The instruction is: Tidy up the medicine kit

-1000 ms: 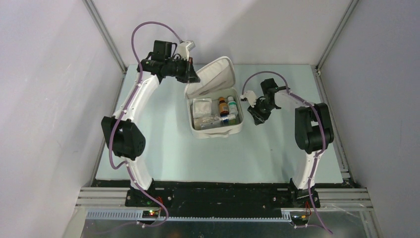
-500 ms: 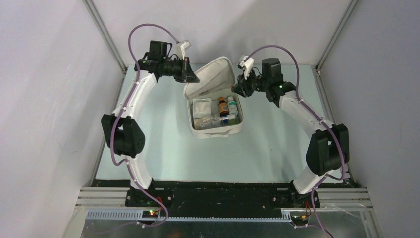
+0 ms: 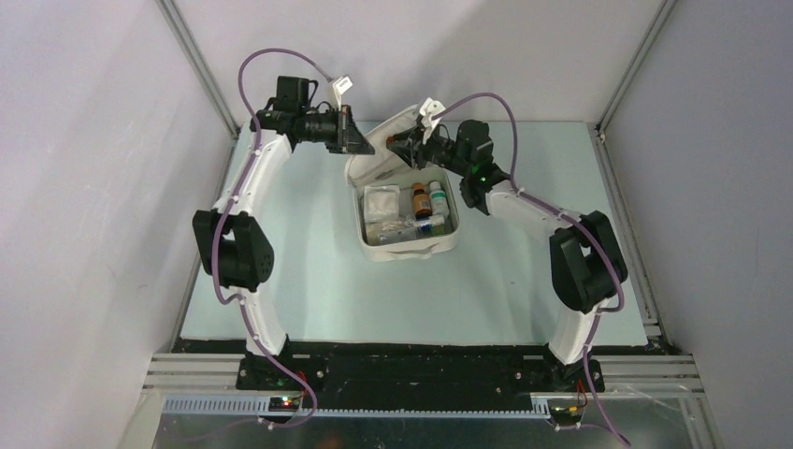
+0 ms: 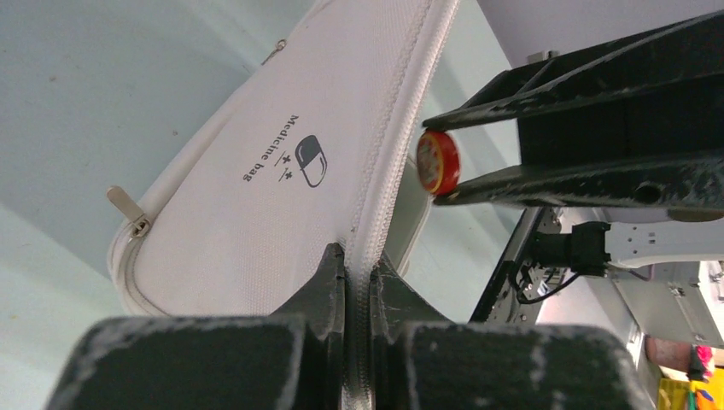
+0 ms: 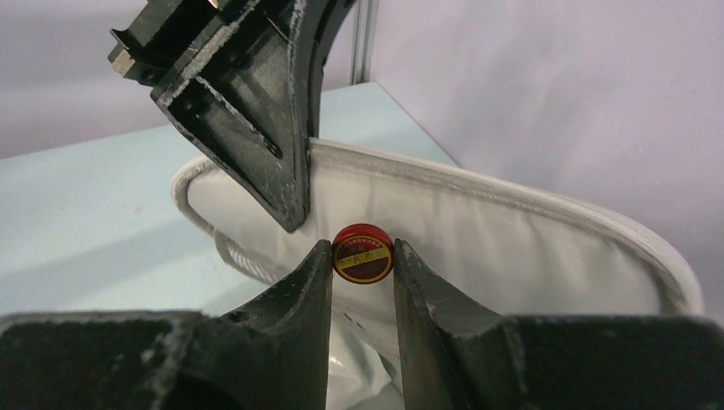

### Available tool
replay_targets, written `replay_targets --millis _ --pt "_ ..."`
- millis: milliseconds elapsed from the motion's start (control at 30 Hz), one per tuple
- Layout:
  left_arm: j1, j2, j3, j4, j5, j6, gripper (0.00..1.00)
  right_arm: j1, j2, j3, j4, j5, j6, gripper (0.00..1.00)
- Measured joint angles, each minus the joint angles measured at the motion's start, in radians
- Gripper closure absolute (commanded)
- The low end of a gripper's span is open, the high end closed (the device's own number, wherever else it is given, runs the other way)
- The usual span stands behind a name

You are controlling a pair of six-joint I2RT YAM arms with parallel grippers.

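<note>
The medicine kit (image 3: 412,250), a white zip case, lies open mid-table with its lid (image 3: 369,169) tilted up at the back. My left gripper (image 3: 364,146) is shut on the lid's zipper rim (image 4: 359,260); the pill logo (image 4: 311,160) shows on the lid's outside. My right gripper (image 3: 400,146) reaches over from the right and is shut on a small round red tin (image 5: 363,254). It holds the tin just in front of the lid's white lining (image 5: 521,248). In the left wrist view the red tin (image 4: 438,161) sits between the right fingers, just past the rim.
Inside the tray stand an orange-brown bottle (image 3: 422,199) and a white bottle (image 3: 437,195). Gauze pads (image 3: 381,202) and flat packets (image 3: 404,230) lie beside them. The left fingers (image 5: 248,120) hang close beside the tin. Grey walls enclose the table.
The right arm swung from the kit's right side up and left to the raised lid, carrying the tin. The left gripper kept its hold on the lid rim, shifting slightly.
</note>
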Motion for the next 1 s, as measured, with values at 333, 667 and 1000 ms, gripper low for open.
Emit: replay_targets --millis 333,667,1000 --pt "0.004 0.014 0.002 0.001 0.039 -0.031 1.0 0.039 0.072 -0.023 0.111 0.026 -0.019 1.0" --pt "0.013 0.021 0.013 0.011 0.04 -0.049 1.0 0.06 0.111 -0.036 0.108 0.069 -0.104 1.0" --pt "0.012 0.027 0.013 0.023 0.047 -0.058 1.0 0.071 0.135 -0.043 0.036 0.118 -0.156 0.58"
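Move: The medicine bag's open inside, where the red tin in the right fingers is bound, is centred about 24 cm below the right hand, some 3 cm nearer the base and 2 cm to its right. From that hand the raised lid's middle is about 5 cm ahead and 8 cm lower; inside the bag, the white pack sits 4 cm left and 3 cm back, the brown bottle 5 cm right and 2 cm back. From the left hand, the bag is about 21 cm below, 6 cm right and 2 cm back. The red tin, still pinched in the right fingers, is carried down about 9 cm along the lid's inner side towards the bag's inside, with an early drift of some 3 cm to the left; the fingers, pointing left, tip down about 10 degrees late in the descent. The left hand stays where it is and keeps its pinch on the lid's edge, holding the lid up out of the way. ##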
